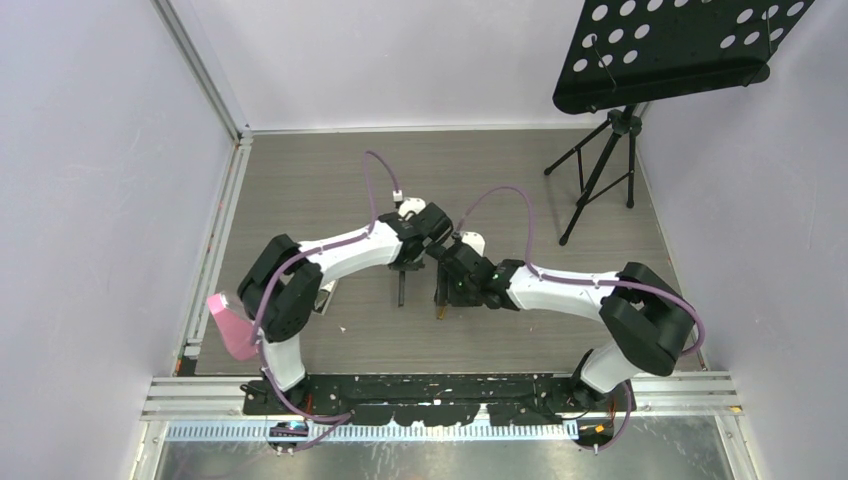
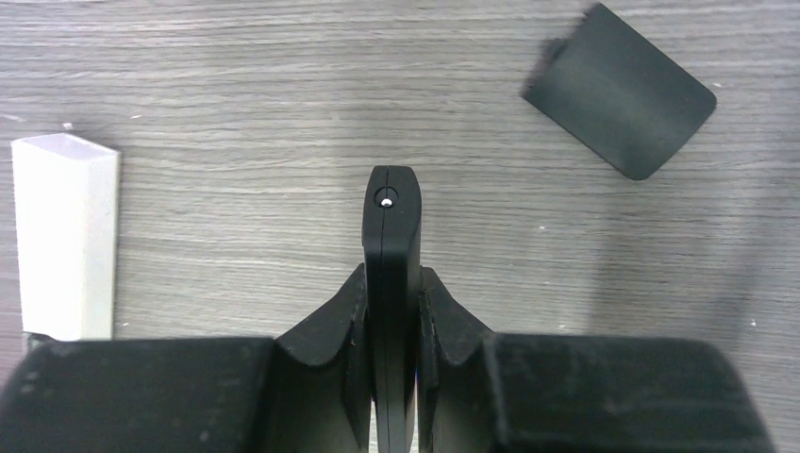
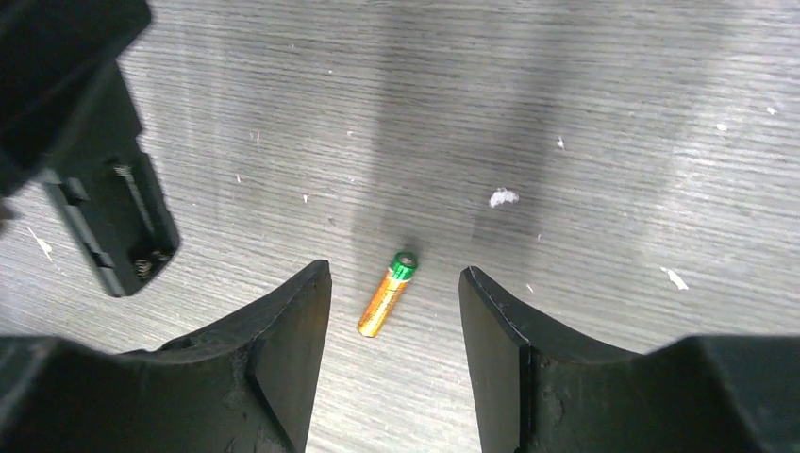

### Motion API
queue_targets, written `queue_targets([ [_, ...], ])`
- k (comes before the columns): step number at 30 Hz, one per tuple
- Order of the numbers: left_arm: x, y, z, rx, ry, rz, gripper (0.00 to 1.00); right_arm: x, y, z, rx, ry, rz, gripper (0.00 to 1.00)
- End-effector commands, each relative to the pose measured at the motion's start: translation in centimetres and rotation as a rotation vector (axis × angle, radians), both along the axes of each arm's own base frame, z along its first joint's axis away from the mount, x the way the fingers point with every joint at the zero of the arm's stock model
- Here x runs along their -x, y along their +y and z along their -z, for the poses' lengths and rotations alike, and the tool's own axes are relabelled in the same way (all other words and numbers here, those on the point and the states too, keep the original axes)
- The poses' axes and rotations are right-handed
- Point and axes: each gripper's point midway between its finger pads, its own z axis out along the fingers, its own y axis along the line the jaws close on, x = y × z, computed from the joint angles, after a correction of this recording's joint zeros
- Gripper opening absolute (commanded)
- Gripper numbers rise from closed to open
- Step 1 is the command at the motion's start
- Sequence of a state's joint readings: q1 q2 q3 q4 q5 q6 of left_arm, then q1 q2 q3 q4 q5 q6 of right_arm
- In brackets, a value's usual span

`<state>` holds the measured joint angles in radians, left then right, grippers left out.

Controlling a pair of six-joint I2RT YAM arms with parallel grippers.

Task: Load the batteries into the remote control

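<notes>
My left gripper (image 2: 391, 276) is shut on the black remote control (image 2: 391, 226), holding it on edge above the table. In the right wrist view the remote control (image 3: 111, 225) shows at the upper left, its empty battery compartment with springs facing out. One of the batteries (image 3: 387, 293), orange-gold with a green end, lies flat on the table. My right gripper (image 3: 394, 274) hangs open over it, one finger on each side and neither touching it. From above, the left gripper (image 1: 404, 264) and right gripper (image 1: 441, 296) are close together at mid-table, the battery (image 1: 440, 314) just below.
A black battery cover (image 2: 618, 90) lies flat on the table beyond the remote. A white block (image 2: 64, 236) sits to the left. A pink object (image 1: 232, 325) lies by the left arm's base. A music stand (image 1: 600, 180) stands at the back right.
</notes>
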<state>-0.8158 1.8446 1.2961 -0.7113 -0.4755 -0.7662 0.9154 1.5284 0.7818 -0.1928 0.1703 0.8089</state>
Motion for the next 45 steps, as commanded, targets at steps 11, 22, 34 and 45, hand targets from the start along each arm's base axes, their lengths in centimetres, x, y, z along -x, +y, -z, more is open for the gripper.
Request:
queue_targets([
  [11, -2.2, 6.1, -6.0, 0.045, -0.197, -0.111, 0.0, 2.1, -1.5, 0.9, 0.29, 0.113, 0.027, 0.48],
  [22, -1.9, 6.4, -7.9, 0.17, -0.252, -0.064, 0.0, 2.0, -2.1, 1.3, 0.306, 0.1, 0.078, 0.09],
  [34, -0.4, -0.4, -15.4, 0.734, -0.42, 0.246, 0.0, -2.1, 0.6, -9.4, -0.091, -0.287, 0.1, 0.03],
  [45, 1.0, -4.1, -23.0, 1.189, -0.488, 0.275, 0.0, -2.4, 2.9, -24.2, -0.439, -0.577, 0.052, 0.03],
])
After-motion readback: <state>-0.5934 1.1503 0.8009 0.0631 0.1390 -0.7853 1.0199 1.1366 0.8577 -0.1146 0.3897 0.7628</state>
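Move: On the table, the loose battery lies about 3 cm back from the right hand, 2 cm to its right and some 2 cm below. The black remote, held by the left hand, is about 7 cm to the right hand's left and 3 cm farther out, slightly higher. The battery cover lies roughly 10 cm ahead of the right hand and 1 cm left, 3 cm down. From the left hand the battery is some 10 cm back, 8 cm right and 4 cm below. Drawing back, right and down about 3.5 cm in all, the right hand closes its fingers on the loose battery, then lifts some 20 cm, drifting forward and left, fingers tilting up towards the remote. The left hand keeps its grip on the remote, moves left and up clear of the battery, then returns right while rising, 18 cm up overall, rolling over about 55 degrees so its fingers swing from down to rightward. ##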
